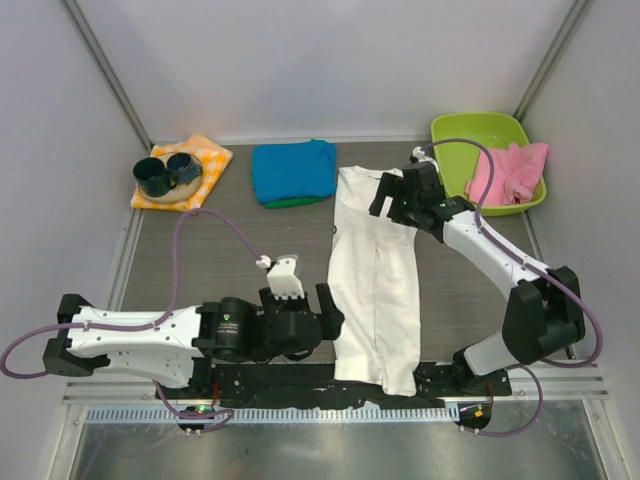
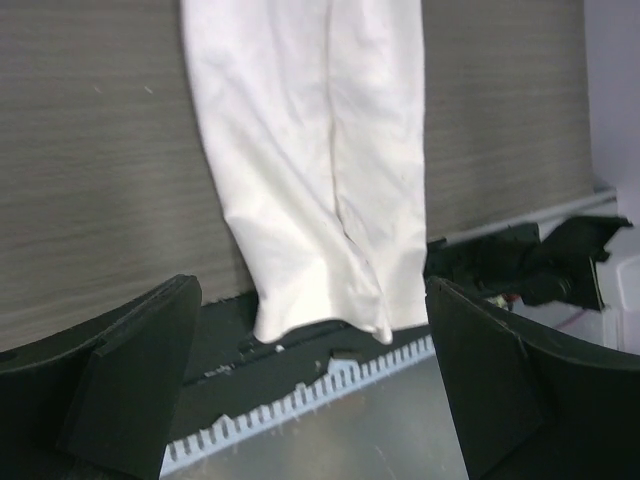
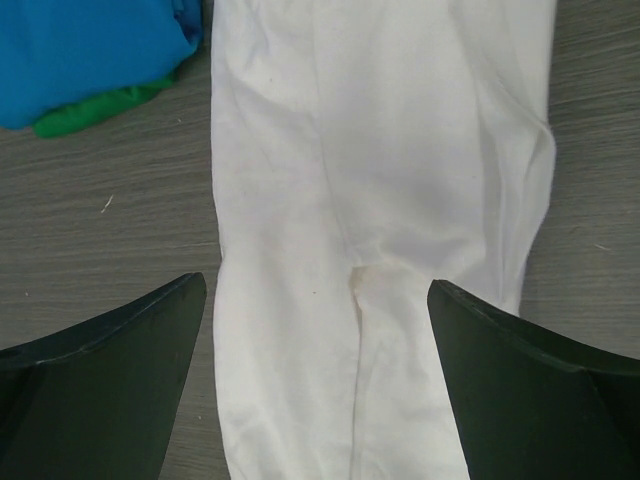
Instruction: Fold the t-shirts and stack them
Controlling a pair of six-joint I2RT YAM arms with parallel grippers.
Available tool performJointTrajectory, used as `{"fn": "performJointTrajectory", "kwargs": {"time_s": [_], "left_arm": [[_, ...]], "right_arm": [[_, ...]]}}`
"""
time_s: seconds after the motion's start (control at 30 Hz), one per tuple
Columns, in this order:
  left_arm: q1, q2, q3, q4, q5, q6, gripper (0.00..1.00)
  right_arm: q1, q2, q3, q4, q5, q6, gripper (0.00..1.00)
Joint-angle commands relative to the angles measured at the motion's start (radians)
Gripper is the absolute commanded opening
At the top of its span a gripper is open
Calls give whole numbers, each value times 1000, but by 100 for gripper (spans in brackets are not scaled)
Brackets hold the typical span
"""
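A large white t-shirt [image 1: 375, 280] lies folded lengthwise into a long strip down the table's middle, its near end hanging over the front edge [image 2: 330, 200]. No print shows on it. A folded turquoise-blue t-shirt [image 1: 293, 170] sits on a green one [image 1: 290, 202] at the back; both show in the right wrist view [image 3: 90, 50]. My left gripper [image 1: 325, 315] is open and empty just left of the strip's near part [image 2: 312, 400]. My right gripper [image 1: 395, 200] is open and empty above the strip's far end [image 3: 315, 390].
An orange-and-white checked cloth [image 1: 205, 160] with two dark cups [image 1: 165, 175] lies at the back left. A green tub [image 1: 485, 135] holding pink cloth [image 1: 512, 172] stands at the back right. A black rail [image 2: 300, 350] runs along the front edge.
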Motion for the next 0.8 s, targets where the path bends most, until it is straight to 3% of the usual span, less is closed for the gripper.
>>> {"fn": "performJointTrajectory", "kwargs": {"time_s": [0.0, 0.33, 0.53, 0.77], "left_arm": [[60, -60, 4, -159, -180, 3, 100], [333, -244, -67, -96, -92, 184, 100], [429, -203, -79, -53, -24, 272, 100], [605, -146, -148, 88, 163, 359, 100]], "right_arm": [[3, 102, -15, 227, -155, 41, 100], [1, 400, 123, 238, -73, 23, 100], [1, 512, 165, 283, -84, 39, 100], [1, 696, 342, 186, -38, 50, 100]]}}
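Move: The far left corner of the white t-shirt lies some 15 cm ahead of the right hand, 10 cm to its left and 15 cm below. The middle of the blue folded t-shirt is about 13 cm ahead and 21 cm left; the green bin's is about 15 cm ahead and 26 cm right. From the left hand that corner is roughly 44 cm straight ahead and 19 cm below, while the white t-shirt's near end is some 10 cm back and 8 cm right. Open fingers come down close over the far part of the white t-shirt, though touch itself can't be made out: the right hand sinks about 13 cm while reaching forward and some 5 cm left, running on forward nearly level at the end as its fingers tip slightly steeper. The open left hand swings about 16 cm forward and left, off the shirt's near end and over bare table, turning some 20 degrees counter-clockwise. ##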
